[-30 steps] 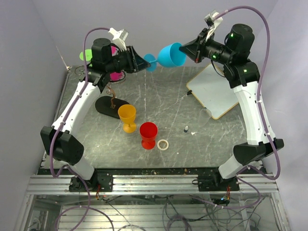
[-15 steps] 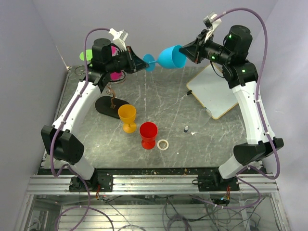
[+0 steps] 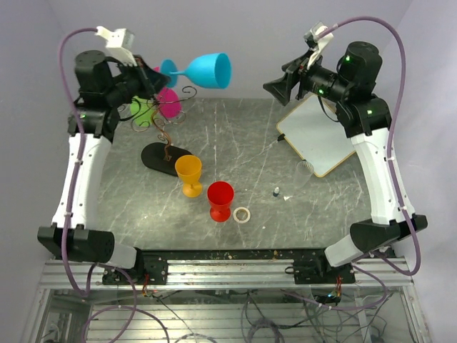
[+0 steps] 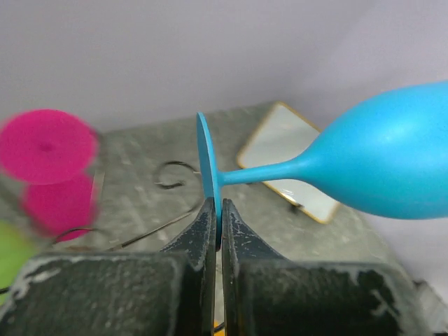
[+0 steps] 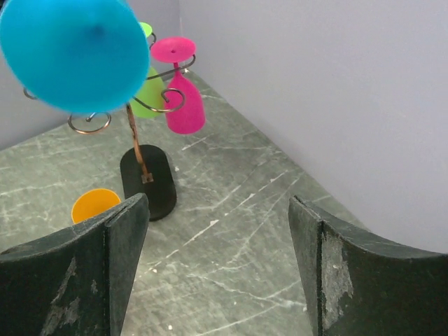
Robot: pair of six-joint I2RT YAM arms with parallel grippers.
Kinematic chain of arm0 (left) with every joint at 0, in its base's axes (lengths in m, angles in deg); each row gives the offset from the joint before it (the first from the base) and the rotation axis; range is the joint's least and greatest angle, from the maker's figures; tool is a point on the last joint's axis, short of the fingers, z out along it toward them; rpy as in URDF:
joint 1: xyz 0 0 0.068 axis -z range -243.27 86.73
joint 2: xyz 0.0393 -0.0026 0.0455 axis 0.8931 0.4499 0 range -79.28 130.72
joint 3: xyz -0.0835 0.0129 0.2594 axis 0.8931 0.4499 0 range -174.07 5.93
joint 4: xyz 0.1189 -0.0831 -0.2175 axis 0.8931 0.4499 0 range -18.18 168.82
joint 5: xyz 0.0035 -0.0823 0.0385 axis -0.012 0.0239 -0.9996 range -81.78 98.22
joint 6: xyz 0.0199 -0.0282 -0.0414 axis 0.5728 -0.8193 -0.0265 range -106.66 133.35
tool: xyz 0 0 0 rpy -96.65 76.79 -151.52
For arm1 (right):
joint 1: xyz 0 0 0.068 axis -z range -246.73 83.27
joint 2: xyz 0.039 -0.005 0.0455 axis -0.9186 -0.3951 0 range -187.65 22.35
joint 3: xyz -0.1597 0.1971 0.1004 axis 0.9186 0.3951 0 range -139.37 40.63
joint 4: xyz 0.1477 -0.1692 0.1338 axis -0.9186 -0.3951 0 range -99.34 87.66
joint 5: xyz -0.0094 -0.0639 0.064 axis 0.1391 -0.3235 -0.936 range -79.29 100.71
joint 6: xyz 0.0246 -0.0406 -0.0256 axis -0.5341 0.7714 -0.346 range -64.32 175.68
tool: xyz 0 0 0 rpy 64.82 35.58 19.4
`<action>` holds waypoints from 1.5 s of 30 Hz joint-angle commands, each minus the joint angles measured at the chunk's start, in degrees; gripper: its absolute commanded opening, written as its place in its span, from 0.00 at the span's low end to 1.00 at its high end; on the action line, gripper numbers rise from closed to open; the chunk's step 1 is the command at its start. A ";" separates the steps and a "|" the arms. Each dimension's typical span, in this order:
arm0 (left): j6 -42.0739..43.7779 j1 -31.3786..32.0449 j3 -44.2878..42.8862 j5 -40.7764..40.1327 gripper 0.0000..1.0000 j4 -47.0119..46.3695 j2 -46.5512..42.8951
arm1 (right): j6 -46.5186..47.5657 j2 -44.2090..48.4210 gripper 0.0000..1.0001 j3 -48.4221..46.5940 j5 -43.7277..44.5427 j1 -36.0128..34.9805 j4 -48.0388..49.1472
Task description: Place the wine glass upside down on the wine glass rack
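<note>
My left gripper (image 3: 153,80) is shut on the flat foot of a blue wine glass (image 3: 203,69), held sideways high above the table's back left; its jaws pinch the foot edge (image 4: 208,168). The glass also shows in the right wrist view (image 5: 73,52). The wine glass rack (image 3: 166,137), a dark wire tree on a black oval base (image 5: 147,178), stands just below, with a pink glass (image 3: 169,102) and a green glass (image 3: 143,111) hanging upside down on it. My right gripper (image 3: 277,88) is open and empty, apart from the blue glass.
An orange glass (image 3: 188,174) and a red glass (image 3: 220,200) stand upright in front of the rack base. A small white ring (image 3: 242,214) and a tiny dark piece (image 3: 275,191) lie nearby. A white board (image 3: 323,136) lies at the right.
The right gripper has let go of the blue glass bowl and pulled back. The left arm has swung left and up with the glass, now above the rack.
</note>
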 commanded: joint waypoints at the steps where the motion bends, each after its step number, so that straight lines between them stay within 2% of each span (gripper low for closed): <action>1: 12.65 -3.65 -5.73 -8.91 0.07 7.42 -5.65 | 3.37 2.71 0.81 -0.15 2.09 0.23 -2.88; 5: 22.48 -7.89 -7.87 -15.98 0.07 11.52 -9.35 | 7.37 3.85 0.82 2.44 4.44 0.23 -4.64; 7: 27.00 -9.63 -8.27 -22.12 0.07 12.84 -10.95 | 9.23 4.56 0.82 5.35 5.78 0.24 -4.62; 13: 42.05 -13.83 -6.91 -37.48 0.07 14.09 -15.67 | 15.29 7.32 0.82 18.62 7.67 0.21 -3.30; 18: 58.00 -17.63 -3.75 -45.31 0.07 15.81 -19.73 | 19.04 10.21 0.82 29.29 7.44 0.23 -1.14; 21: 64.76 -19.12 -0.87 -47.91 0.07 16.95 -21.97 | 19.14 11.49 0.81 34.28 7.34 0.23 0.73; 26: 78.36 -19.81 3.88 -45.59 0.07 23.41 -25.09 | 20.14 11.93 0.80 36.90 7.11 0.23 0.84; 31: 84.94 -19.83 8.63 -43.73 0.07 24.81 -26.53 | 20.19 12.63 0.79 39.40 6.18 0.23 1.87; 37: 93.03 -19.72 10.96 -32.50 0.07 26.07 -24.24 | 19.87 14.49 0.79 42.63 4.33 0.31 4.47; 45: 102.81 -17.43 8.95 -20.97 0.07 26.07 -19.28 | 18.78 15.53 0.79 44.75 2.14 1.10 6.56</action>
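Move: The blue wine glass, already held by its foot in the left hand, is meant for the wine glass rack; the rack's free near-left hook lies about 9 cm left, 4 cm back and 13 cm below. Hanging there, the pink glass is roughly 10 cm ahead, 3 cm left, the green one 9 cm ahead, 12 cm left, both some 18 cm lower. From the empty right hand the red glass lies about 10 cm back, 16 cm left, 39 cm below. The blue glass swings some 25 cm leftward and back past the rack to its left side, the left hand first rising about 9 cm, then sinking below its starting height and finally easing forward and right; the wrist rolls about 95 degrees, left side up, fingers still pinching the foot. The open right hand sinks about 22 cm towards the table. ##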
